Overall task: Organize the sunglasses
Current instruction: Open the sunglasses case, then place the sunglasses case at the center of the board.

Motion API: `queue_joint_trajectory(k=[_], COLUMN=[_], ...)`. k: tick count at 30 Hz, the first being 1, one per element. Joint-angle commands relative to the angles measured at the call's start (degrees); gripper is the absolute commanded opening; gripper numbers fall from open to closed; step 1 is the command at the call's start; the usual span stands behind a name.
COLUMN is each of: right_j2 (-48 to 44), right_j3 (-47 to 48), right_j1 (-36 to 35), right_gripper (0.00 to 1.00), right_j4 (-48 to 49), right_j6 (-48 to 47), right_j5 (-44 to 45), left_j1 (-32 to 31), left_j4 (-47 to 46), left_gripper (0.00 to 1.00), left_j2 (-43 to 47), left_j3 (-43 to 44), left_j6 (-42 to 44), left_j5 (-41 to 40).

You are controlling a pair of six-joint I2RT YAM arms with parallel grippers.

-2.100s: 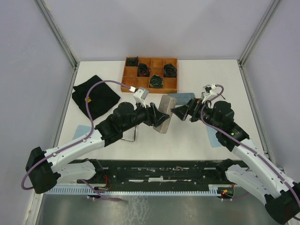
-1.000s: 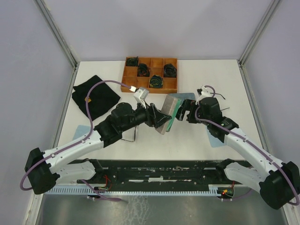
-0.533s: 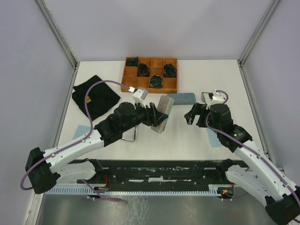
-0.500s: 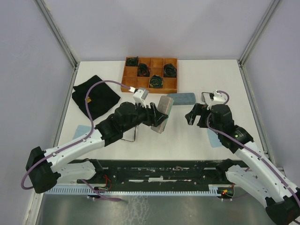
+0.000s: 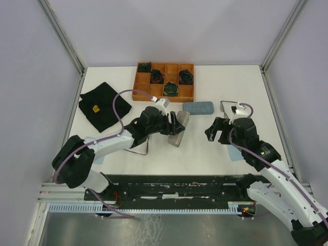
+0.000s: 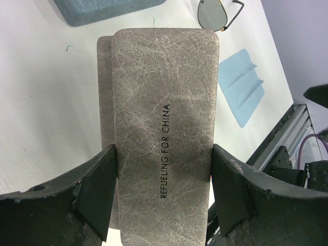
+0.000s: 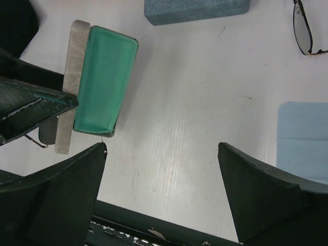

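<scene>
My left gripper [image 6: 164, 179] is shut on an open grey case [image 6: 164, 87], its fingers [image 6: 97, 184] pressed on both long sides. From the right wrist the case [image 7: 105, 77] shows a green lining. In the top view the left gripper [image 5: 171, 124] holds the case [image 5: 178, 129] mid-table. One pair of sunglasses [image 5: 228, 105] lies at the right, also in the left wrist view [image 6: 218, 13] and the right wrist view [image 7: 302, 28]. Another pair of sunglasses [image 5: 147, 146] lies partly hidden under the left arm. My right gripper [image 5: 214, 130] [image 7: 161, 174] is open and empty, right of the case.
A blue case [image 5: 198, 107] [image 7: 197, 10] lies shut behind the grey one. A wooden compartment tray [image 5: 141, 81] with dark coiled bundles stands at the back. A black cloth [image 5: 102, 110] lies at the left. Light blue cloths [image 5: 239, 155] [image 5: 90, 142] lie near each arm.
My right gripper has drawn back to the right, away from the grey case, and stays open. The left arm has folded lower and still holds the case in about the same spot.
</scene>
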State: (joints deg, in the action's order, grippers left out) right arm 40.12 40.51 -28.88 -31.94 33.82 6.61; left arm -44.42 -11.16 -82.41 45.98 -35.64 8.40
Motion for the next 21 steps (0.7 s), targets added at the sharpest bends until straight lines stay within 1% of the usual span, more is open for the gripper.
queue_joint_trajectory(k=[1, 3, 6, 9, 13, 17, 21], right_j2=[0.61, 1.1, 1.73, 2.32, 3.4, 4.11, 4.56], right_j3=[-0.85, -1.32, -1.68, -1.75, -1.61, -2.12, -2.45], right_j1=[-0.2, -0.17, -0.13, -0.18, -0.2, -0.18, -0.2], right_gripper=[0.99, 0.99, 0.99, 0.99, 0.99, 0.99, 0.99], right_j4=[2.35, 2.9, 3.51, 3.82, 3.91, 4.51, 4.87], right_j6=[1.83, 2.41, 2.72, 2.7, 2.29, 2.46, 2.47], right_j5=[-1.5, -1.84, -2.4, -3.11, -4.09, -4.91, -5.33], left_j1=[2.17, 2.91, 3.65, 4.38, 4.59, 4.61, 4.84], left_j4=[-12.23, -14.25, -16.49, -20.41, -23.97, -26.66, -26.93], left_gripper=[0.1, 0.11, 0.16, 0.21, 0.25, 0.37, 0.49], left_j2=[-2.77, -4.54, -6.82, -9.33, -11.74, -13.23, -13.19], left_j3=[-0.03, -0.63, -1.22, -2.44, -4.55, -6.96, -8.22], left_j6=[-3.03, -3.96, -5.15, -7.0, -8.54, -9.36, -9.53], left_j5=[6.42, 7.4, 7.99, 10.22, 11.4, 11.5, 10.63])
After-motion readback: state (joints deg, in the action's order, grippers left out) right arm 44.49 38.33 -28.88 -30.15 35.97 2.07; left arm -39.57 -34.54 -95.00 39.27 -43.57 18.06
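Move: The sunglasses case hangs open from the left fingers. The clear table it is being taken to lies straight below that hand, roughly 10 cm down. The blue-grey case is about 12 cm ahead and 10 cm to the right, the folded-out glasses some 23 cm left and 5 cm back. From the right hand, the open case is about 15 cm left, 4 cm ahead and 5 cm lower. Keeping its pinch on the long edges of the open case's lid, the left hand lowers the case about 5 cm towards the table, easing forward a little at first and slowing, while the wrist rolls some 10 degrees so its left side sinks. The empty right hand, fingers still wide open, sinks about 3 cm and drifts left towards the case, tipping slightly downward without touching it. ##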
